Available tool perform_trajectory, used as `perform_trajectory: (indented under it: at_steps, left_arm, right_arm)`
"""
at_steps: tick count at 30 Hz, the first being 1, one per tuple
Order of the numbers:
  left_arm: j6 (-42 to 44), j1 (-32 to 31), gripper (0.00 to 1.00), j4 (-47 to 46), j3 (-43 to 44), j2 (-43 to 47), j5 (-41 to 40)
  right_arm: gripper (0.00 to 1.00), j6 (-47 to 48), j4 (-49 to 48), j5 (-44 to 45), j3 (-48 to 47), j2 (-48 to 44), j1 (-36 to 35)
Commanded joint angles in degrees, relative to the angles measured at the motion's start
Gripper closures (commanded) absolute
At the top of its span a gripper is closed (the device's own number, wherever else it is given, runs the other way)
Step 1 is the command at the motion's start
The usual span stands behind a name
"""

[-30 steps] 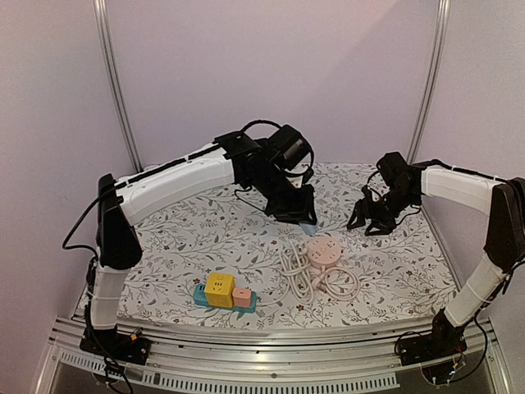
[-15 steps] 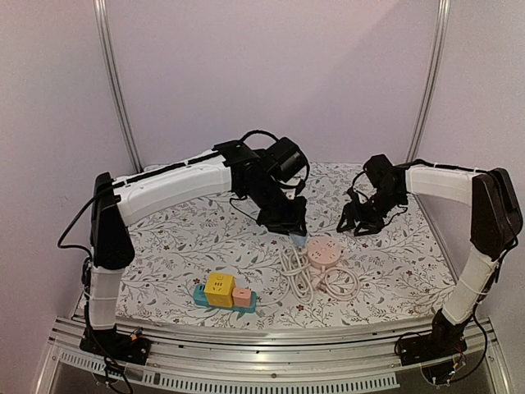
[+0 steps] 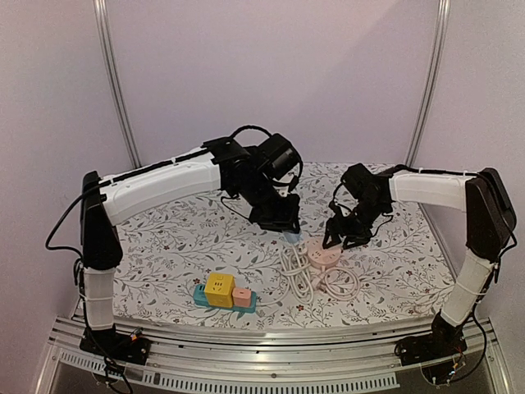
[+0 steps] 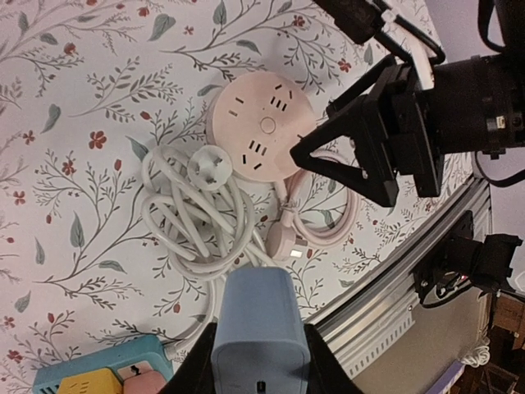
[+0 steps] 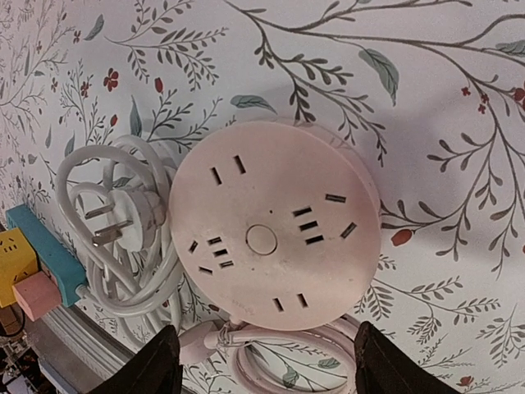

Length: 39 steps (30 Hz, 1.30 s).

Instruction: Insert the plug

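My left gripper (image 3: 289, 231) is shut on a light blue plug (image 4: 261, 328), which hangs just above and left of the round pink socket hub (image 3: 321, 253). In the left wrist view the blue plug fills the space between the black jaws, with the hub (image 4: 258, 135) on the cloth ahead of it. My right gripper (image 3: 340, 236) hovers over the hub's right side, jaws open. In the right wrist view its dark fingers (image 5: 160, 365) flank the near rim of the hub (image 5: 275, 238), with nothing held between them.
A coiled white cable (image 3: 297, 272) with a white plug (image 4: 209, 168) lies left of the hub. The hub's pink cord and plug (image 4: 287, 242) curl in front of it. A teal strip with yellow and pink cubes (image 3: 223, 294) sits near the front edge, by the metal rail (image 3: 262, 353).
My right gripper has swung left and down from the back right to just over the pink hub, jaws slightly wider. The left gripper with the blue plug shifted a little left.
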<state>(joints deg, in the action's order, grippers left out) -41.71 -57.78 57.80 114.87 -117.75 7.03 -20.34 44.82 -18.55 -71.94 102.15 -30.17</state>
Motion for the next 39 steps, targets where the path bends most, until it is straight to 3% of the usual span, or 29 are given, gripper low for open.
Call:
perform_trajectory:
  at_steps: [1, 11, 20, 25, 29, 39]
  left_arm:
    - [0.88, -0.25, 1.0, -0.1, 0.3, 1.03, -0.73]
    - [13.68, -0.36, 1.0, -0.08, 9.78, -5.5, -0.69]
    - [25.85, -0.25, 1.0, 1.06, 16.71, -12.37, -0.41]
    - [27.3, -0.23, 1.0, 0.86, 17.76, -13.81, -3.31]
    - [26.7, -0.14, 1.0, 0.83, 16.74, -12.68, -3.32]
    - [25.75, -0.32, 1.0, 0.88, 5.82, -5.54, -4.61]
  right_arm:
    - [0.29, -4.37, 0.35, 2.26, 0.86, 0.53, -2.4]
    - [0.29, -6.81, 2.6, 11.23, 2.52, -3.45, -1.93]
    - [0.29, -7.82, 0.61, 8.8, 5.38, -9.96, 2.73]
    - [0.41, -7.46, -1.9, 5.56, 3.67, -8.16, 8.14]
    - [0.45, -5.71, -2.58, 5.53, 1.07, -3.95, 11.14]
    - [0.54, -2.55, -2.55, 5.4, -3.0, 7.06, 10.16]
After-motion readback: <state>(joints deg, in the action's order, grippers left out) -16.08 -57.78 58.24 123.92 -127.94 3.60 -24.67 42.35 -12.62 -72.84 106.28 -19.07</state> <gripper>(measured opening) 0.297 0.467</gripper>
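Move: The left hand holds the blue block; the pink round disc lies about 7 cm ahead, 10 cm right and 16 cm below it. The white cable coil is level ahead, 5 cm right and 17 cm down; the teal strip 9 cm back, 14 cm left. The disc lies 2 cm ahead of the right hand, 3 cm left, 5 cm below; the pink cord is 8 cm back of that hand, 1 cm right. Left, still gripping, turns clockwise 20 degrees and sinks towards the disc; right, fingers narrowing, retreats 9 cm right-forward. ##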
